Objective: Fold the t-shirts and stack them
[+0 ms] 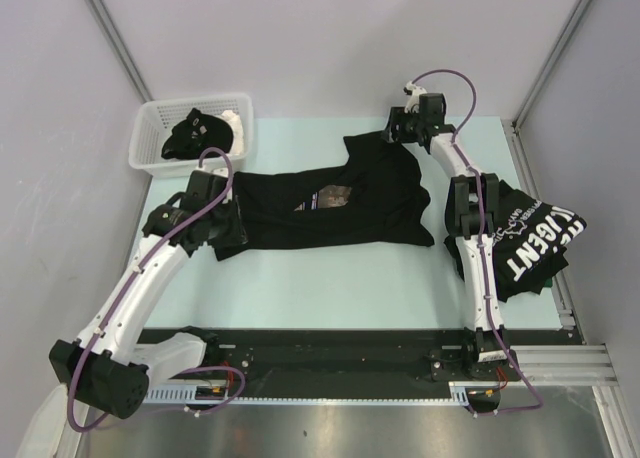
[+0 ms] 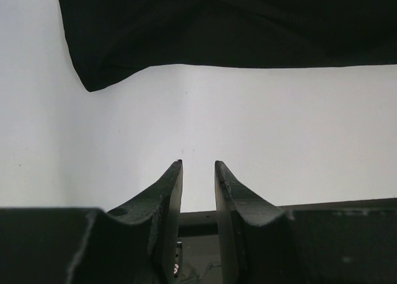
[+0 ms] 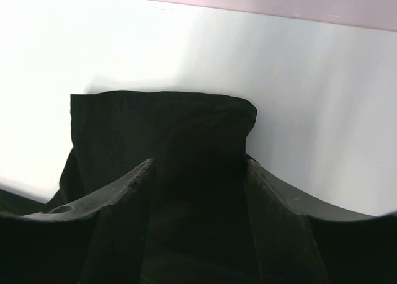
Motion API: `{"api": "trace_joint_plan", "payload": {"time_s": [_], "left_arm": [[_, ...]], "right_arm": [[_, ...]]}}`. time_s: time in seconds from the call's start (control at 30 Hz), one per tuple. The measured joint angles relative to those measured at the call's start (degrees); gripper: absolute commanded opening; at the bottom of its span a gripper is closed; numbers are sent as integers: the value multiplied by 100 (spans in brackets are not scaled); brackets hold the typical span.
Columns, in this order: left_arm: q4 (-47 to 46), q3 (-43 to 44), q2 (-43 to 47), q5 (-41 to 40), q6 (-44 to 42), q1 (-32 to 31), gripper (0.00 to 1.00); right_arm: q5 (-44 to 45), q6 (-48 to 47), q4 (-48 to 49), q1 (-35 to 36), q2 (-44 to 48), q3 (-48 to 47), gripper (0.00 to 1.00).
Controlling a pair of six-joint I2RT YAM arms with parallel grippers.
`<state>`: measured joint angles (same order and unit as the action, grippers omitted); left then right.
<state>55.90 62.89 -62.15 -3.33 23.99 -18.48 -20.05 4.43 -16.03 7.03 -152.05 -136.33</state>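
Note:
A black t-shirt (image 1: 330, 210) with a reddish-brown chest print lies rumpled across the middle of the table. My right gripper (image 1: 392, 133) is at its far right sleeve (image 3: 162, 126); the jaws stand wide, astride the black cloth (image 3: 200, 163). My left gripper (image 1: 225, 236) hovers by the shirt's left end, its fingers a little apart with nothing between them (image 2: 198, 163); the shirt's hem (image 2: 186, 42) lies ahead of them. A second t-shirt (image 1: 530, 240), crumpled, with big white lettering, rests at the right edge of the table.
A white slotted basket (image 1: 158, 118) stands at the back left with another black garment (image 1: 198, 133) in it. A black rail (image 1: 330, 348) runs along the near edge. Grey walls close in the table on the left, back and right.

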Motion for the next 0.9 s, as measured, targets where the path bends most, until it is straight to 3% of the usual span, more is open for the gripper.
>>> {"api": "trace_joint_plan", "payload": {"time_s": [0.17, 0.2, 0.33, 0.37, 0.77, 0.87, 0.9], "left_arm": [[-2, 0, -13, -9, 7, -44, 33], [-2, 0, -20, -11, 9, -52, 33], [-7, 0, -74, -11, 15, -94, 32], [-9, 0, -90, -11, 17, -105, 32], [-577, -11, -752, -498, -55, -144, 32], [-883, 61, -1394, -721, -155, -144, 39], [-981, 120, -1650, -765, -195, -144, 47]], "right_arm": [[11, -2, 24, 0, -50, -9, 37], [22, 15, 35, 0, -50, -11, 28], [74, 48, 55, -2, -50, -22, 14], [96, 48, 55, -2, -50, -22, 1], [179, 90, 87, -2, 81, 326, 0], [181, 70, 11, -2, 284, 610, 0], [186, 61, -11, -2, 343, 660, 0]]}}
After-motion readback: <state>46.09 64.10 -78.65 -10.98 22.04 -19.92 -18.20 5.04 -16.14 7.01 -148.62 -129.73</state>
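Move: The right fingers straddle the t-shirt's far right end, its cloth about 1 cm ahead and 2 cm below; the sleeve corner lies 11 cm left and 1 cm back, the shirt pile some 33 cm back and 26 cm right. From the left gripper, the t-shirt's near left edge is about 10 cm ahead, 3 cm left and 14 cm down, its near left corner 7 cm ahead and 9 cm left. Shut the right gripper fully from two-thirds open and pinch the t-shirt's far right end, sinking about 1 cm, then start drawing back by 1 to 2 cm with the cloth held. Late on, bring the left gripper forward about 5 cm and down about 4 cm towards the near left edge, rolling its left side up a little, fingers still a third open. ##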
